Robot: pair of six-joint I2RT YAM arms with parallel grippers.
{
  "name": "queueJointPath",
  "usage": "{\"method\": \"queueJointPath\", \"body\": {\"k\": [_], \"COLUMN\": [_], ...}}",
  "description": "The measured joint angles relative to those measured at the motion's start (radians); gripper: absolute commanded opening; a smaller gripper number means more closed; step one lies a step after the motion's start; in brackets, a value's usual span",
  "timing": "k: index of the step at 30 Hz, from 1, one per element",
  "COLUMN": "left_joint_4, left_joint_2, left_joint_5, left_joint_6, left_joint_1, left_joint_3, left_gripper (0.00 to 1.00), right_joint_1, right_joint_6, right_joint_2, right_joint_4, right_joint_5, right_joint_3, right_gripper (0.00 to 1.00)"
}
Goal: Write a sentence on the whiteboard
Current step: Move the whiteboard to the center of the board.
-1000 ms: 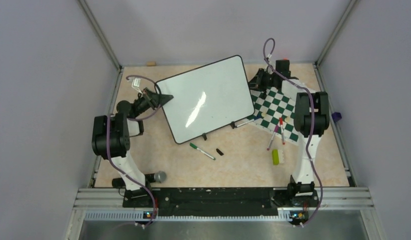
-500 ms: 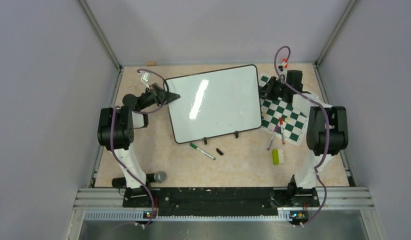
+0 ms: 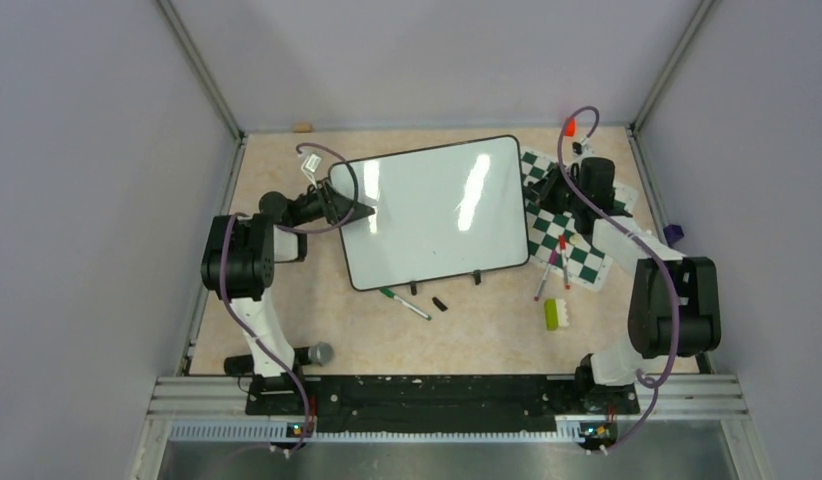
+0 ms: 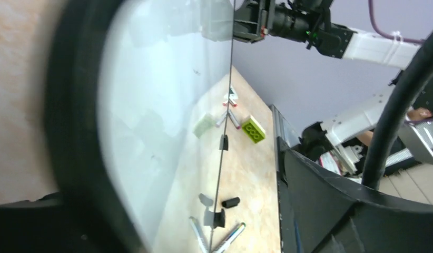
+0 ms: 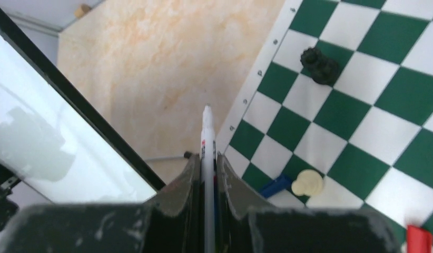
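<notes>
The whiteboard point(image 3: 437, 215) lies mid-table with its two black feet toward the arms. Its face shows only glare, and no sentence is visible on it. My left gripper point(image 3: 359, 212) sits at the board's left edge with its fingers spread. In the left wrist view the board face point(image 4: 151, 105) fills the gap beside one dark finger point(image 4: 330, 211). My right gripper point(image 3: 544, 190) hovers just off the board's right edge, shut on a white marker point(image 5: 206, 137) whose tip points forward. The board's black rim point(image 5: 72, 100) runs to its left.
A green-and-white chess mat point(image 3: 577, 225) lies right of the board with a black piece point(image 5: 320, 66) and a cream piece point(image 5: 307, 183). In front lie a green-capped marker point(image 3: 404, 303), a black cap point(image 3: 440, 302), a green brick point(image 3: 552, 314) and two markers point(image 3: 549, 268).
The board has turned clockwise and shifted right, settling squarer to the table. Both arms swung with it. My left gripper's jaws have come apart at the board's edge.
</notes>
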Motion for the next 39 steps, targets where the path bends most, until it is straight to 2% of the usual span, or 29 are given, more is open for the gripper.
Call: {"method": "queueJointPath", "body": {"k": [9,12,15,17,20,24,28,32,39], "left_joint_4": [-0.021,-0.082,-0.241,-0.41,-0.663,-0.87,-1.001,-1.097,-1.394], "left_joint_2": [-0.017,-0.071,-0.186,-0.294,-0.469,-0.653,-0.786,-0.868,-0.969], "left_joint_5": [-0.001,-0.034,-0.101,-0.167,-0.318,-0.526,-0.678,-0.771,-0.949], "left_joint_6": [0.027,0.085,0.213,0.344,0.52,0.654,0.707,0.713,0.667], "left_joint_1": [0.002,0.015,0.036,0.043,0.044,0.041,0.041,0.041,0.041], "left_joint_3": [-0.06,-0.083,-0.128,-0.15,-0.166,-0.217,-0.274,-0.286,-0.177], "left_gripper": [0.99,0.99,0.99,0.99,0.99,0.99,0.99,0.99,0.99], "right_joint_1": [0.025,0.031,0.031,0.029,0.02,0.008,0.0,0.0,0.0], "right_joint_6": [0.02,0.021,0.025,0.032,0.035,0.036,0.039,0.038,0.008], "right_joint_2": [-0.027,-0.039,-0.046,-0.046,-0.046,-0.046,-0.047,-0.05,-0.098], "right_joint_4": [-0.035,-0.051,-0.073,-0.085,-0.105,-0.126,-0.135,-0.137,-0.22], "right_joint_5": [0.048,0.071,0.09,0.104,0.124,0.156,0.175,0.182,0.257], "right_joint_3": [0.0,0.0,0.001,0.001,0.005,0.021,0.034,0.042,0.071], "right_gripper": [0.0,0.0,0.0,0.0,0.0,0.0,0.0,0.0,0.0]}}
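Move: The left gripper, already opening, straddles the whiteboard's left edge; the whiteboard's middle lies about 14 cm to its right, level fore and aft, some 3 cm lower. The green marker lies on the table roughly 17 cm back and 8 cm right of that hand, the black cap 18 cm back and 15 cm right, both some 16 cm below. From the right hand, which holds a marker, the whiteboard's middle is about 22 cm left, 4 cm back, near its height. Finish opening the left gripper around the whiteboard's left edge while easing down about 1 cm, then draw it out to the left some 11 cm and up about 5 cm, clear of the board, swinging the fingers nearly 60 degrees counter-clockwise to point mostly forward. Keep the right gripper shut on its marker and shift it about 4 cm right, away from the board, rising slightly near the end. ##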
